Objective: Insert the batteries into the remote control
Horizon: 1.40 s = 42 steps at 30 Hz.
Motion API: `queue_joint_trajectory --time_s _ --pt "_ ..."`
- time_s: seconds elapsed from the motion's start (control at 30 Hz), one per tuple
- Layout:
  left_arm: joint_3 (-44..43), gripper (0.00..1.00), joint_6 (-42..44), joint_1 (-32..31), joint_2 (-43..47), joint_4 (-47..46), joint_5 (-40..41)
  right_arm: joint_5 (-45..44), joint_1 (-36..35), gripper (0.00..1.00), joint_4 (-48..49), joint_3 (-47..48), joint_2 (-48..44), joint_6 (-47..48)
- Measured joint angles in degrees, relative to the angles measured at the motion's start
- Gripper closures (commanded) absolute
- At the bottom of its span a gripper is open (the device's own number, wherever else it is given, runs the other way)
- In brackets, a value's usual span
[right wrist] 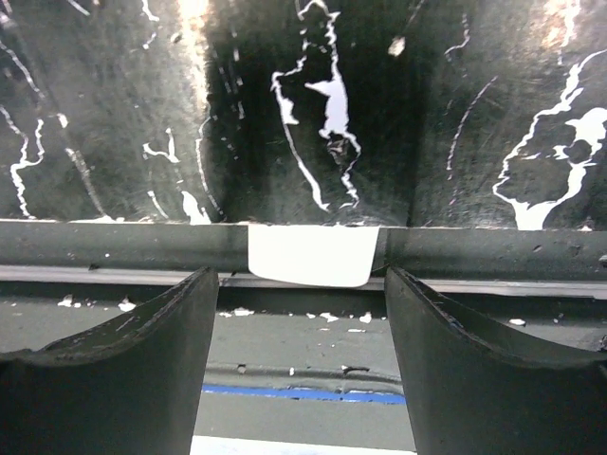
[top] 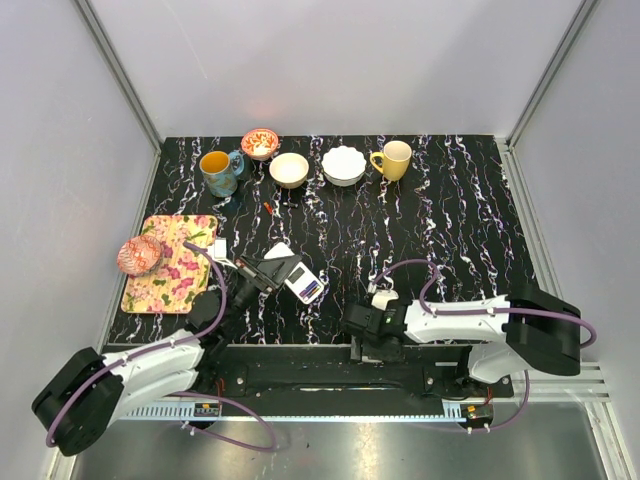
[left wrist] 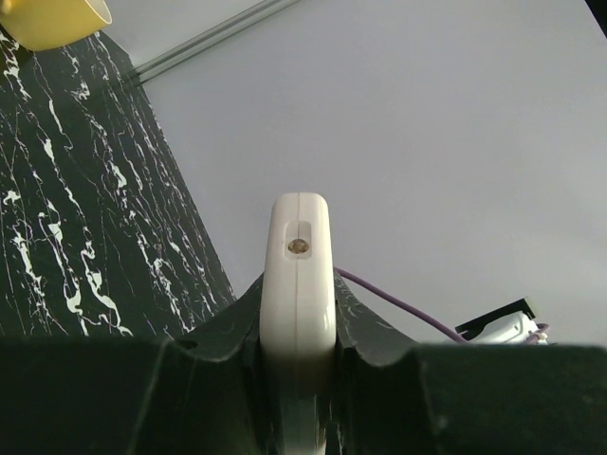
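Note:
My left gripper (top: 270, 272) is shut on the remote control (top: 300, 281) and holds it above the table left of centre. Its white back faces up, with a dark recess (top: 311, 290) near one end; I cannot tell whether batteries lie in it. In the left wrist view the remote control (left wrist: 299, 275) stands edge-on, pinched between the fingers of the left gripper (left wrist: 299, 318). My right gripper (top: 360, 330) hangs open over the table's near edge. A small white flat piece (right wrist: 311, 254) lies on that edge just ahead of the right gripper (right wrist: 302, 294), untouched.
Along the back stand a blue mug (top: 218, 170), a red patterned bowl (top: 260, 142), a cream bowl (top: 289, 169), a white bowl (top: 343, 164) and a yellow mug (top: 394, 159). A floral tray (top: 185, 272) at left carries a pink-red round thing (top: 139, 255). A black rail (right wrist: 303, 351) runs below the table's edge.

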State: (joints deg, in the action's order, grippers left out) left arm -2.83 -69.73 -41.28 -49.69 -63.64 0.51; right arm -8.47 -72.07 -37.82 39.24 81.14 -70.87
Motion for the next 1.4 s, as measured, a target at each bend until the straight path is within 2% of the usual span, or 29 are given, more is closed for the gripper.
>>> queue_joint_trajectory --time_s 0.2,0.43,0.8,0.87,1.07,1.4 --pt "0.0 1.0 -0.4 0.0 -1.1 -1.6 -0.1 -1.0 0.0 0.22 0.6 -1.5 0.0 -0.2" --pt "0.0 1.0 -0.7 0.0 -2.8 -2.8 -0.1 -1.0 0.0 0.31 -0.7 0.1 2.9 1.6" --pt "0.0 1.0 -0.8 0.0 -3.3 -2.9 -0.1 -0.4 0.0 0.66 -0.5 0.0 2.8 2.9" --pt "0.0 1.0 -0.8 0.0 -3.3 -2.9 -0.1 -0.5 0.0 0.69 -0.3 -0.3 2.3 2.9" --pt "0.0 1.0 -0.8 0.0 -3.3 -2.9 -0.1 -0.9 0.0 0.7 -2.7 1.0 0.3 3.0" --pt "0.0 1.0 -0.8 0.0 -1.9 -2.8 -0.1 -6.4 -0.1 0.68 -12.3 16.2 -6.6 6.8"
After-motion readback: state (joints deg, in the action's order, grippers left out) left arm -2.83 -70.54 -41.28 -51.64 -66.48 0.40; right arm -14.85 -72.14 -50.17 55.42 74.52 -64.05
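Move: The battery cover lies flat on the dark ledge, between the right hand's open fingertips, about 1 cm below them and roughly 1 cm to the right. The marble edge runs some 1 cm ahead, straight in front. The remote, held up in the left hand, is about 14 cm forward, 12 cm left and some 22 cm above. From the left hand the cover lies roughly 15 cm back, 14 cm right and 23 cm down. The right hand dips, pinches the battery cover, then lifts it about 11 cm, drifting some 4 cm left and forward. ##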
